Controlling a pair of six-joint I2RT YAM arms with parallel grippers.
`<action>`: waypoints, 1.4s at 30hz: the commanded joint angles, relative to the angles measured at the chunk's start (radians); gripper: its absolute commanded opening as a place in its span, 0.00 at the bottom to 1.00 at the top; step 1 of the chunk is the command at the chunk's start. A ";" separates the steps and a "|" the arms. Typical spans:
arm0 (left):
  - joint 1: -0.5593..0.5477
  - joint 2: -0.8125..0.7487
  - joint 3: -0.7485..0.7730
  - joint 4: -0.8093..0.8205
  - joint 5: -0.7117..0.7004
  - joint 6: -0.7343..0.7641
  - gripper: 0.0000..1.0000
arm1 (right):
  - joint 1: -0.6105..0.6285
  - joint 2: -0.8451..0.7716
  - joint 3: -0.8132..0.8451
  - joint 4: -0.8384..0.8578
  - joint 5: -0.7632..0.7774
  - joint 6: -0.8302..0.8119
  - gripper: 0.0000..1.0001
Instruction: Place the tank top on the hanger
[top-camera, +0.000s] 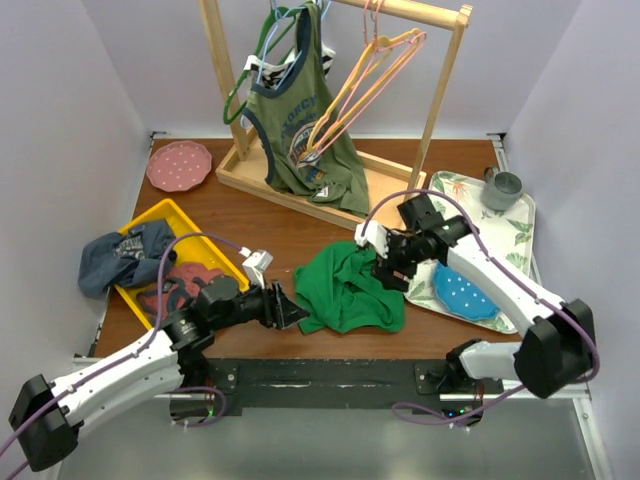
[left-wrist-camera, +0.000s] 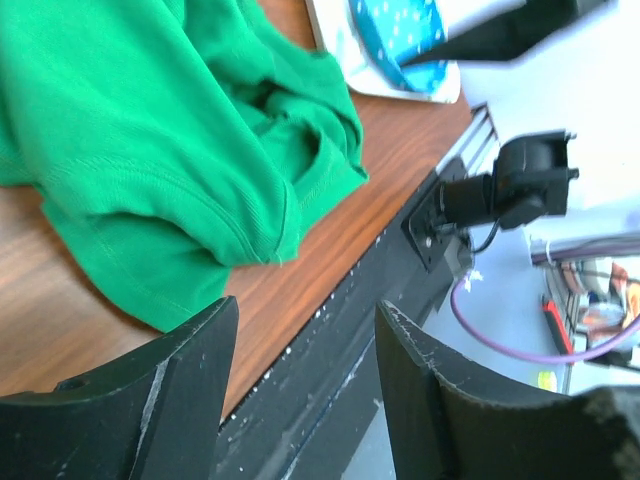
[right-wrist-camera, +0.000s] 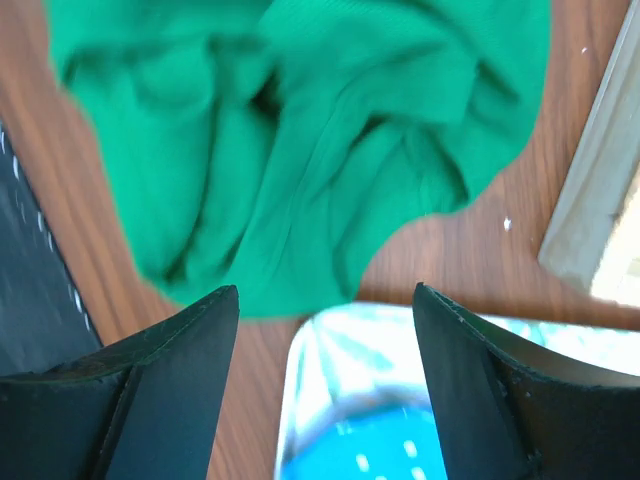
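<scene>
The bright green tank top (top-camera: 348, 290) lies crumpled on the wooden table near the front edge. It also shows in the left wrist view (left-wrist-camera: 150, 150) and the right wrist view (right-wrist-camera: 300, 130). The yellow-orange hanger (top-camera: 342, 105) hangs on the wooden rack at the back, beside pink ones. My left gripper (top-camera: 294, 310) is open and empty just left of the top; in its own view (left-wrist-camera: 305, 330) the jaws straddle the table's front edge. My right gripper (top-camera: 388, 268) is open and empty at the top's right edge, and in its own view (right-wrist-camera: 325, 300) it sits over the tray's rim.
An olive printed top (top-camera: 300, 120) and a dark green hanger (top-camera: 238, 95) hang on the rack (top-camera: 300, 190). A leaf-patterned tray (top-camera: 510, 230) on the right holds a blue plate (top-camera: 465, 295) and a grey mug (top-camera: 500, 188). A yellow bin (top-camera: 150, 222) with clothes and a pink plate (top-camera: 178, 165) sit on the left.
</scene>
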 joint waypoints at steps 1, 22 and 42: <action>-0.097 0.096 0.072 0.006 -0.081 0.007 0.62 | 0.012 0.077 -0.005 0.213 -0.095 0.219 0.72; -0.415 0.860 0.545 -0.255 -0.618 -0.048 0.55 | 0.101 0.184 -0.114 0.325 0.130 0.246 0.51; -0.440 0.699 0.501 -0.364 -0.705 -0.064 0.00 | 0.101 0.106 -0.120 0.271 0.301 0.221 0.34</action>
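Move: The green tank top lies crumpled on the table, its middle about 11 cm to the right of the left gripper and 4 cm ahead, some 10 cm below. The yellow bin is roughly 26 cm left of this gripper and 8 cm ahead. From the right gripper, the tank top's middle is about 8 cm left, 2 cm back and 9 cm down; the blue plate is some 18 cm right, 3 cm back. Bring the open left gripper down and right about 8 cm onto the tank top's near-left edge, tipping its fingers some 40 degrees more steeply down; shut them on the cloth, then ease back left and up about 3 cm, keeping the pinch. Meanwhile sink the right gripper about 7 cm towards the cloth's right end, narrow its fingers without shutting them, then lift 2 cm. ##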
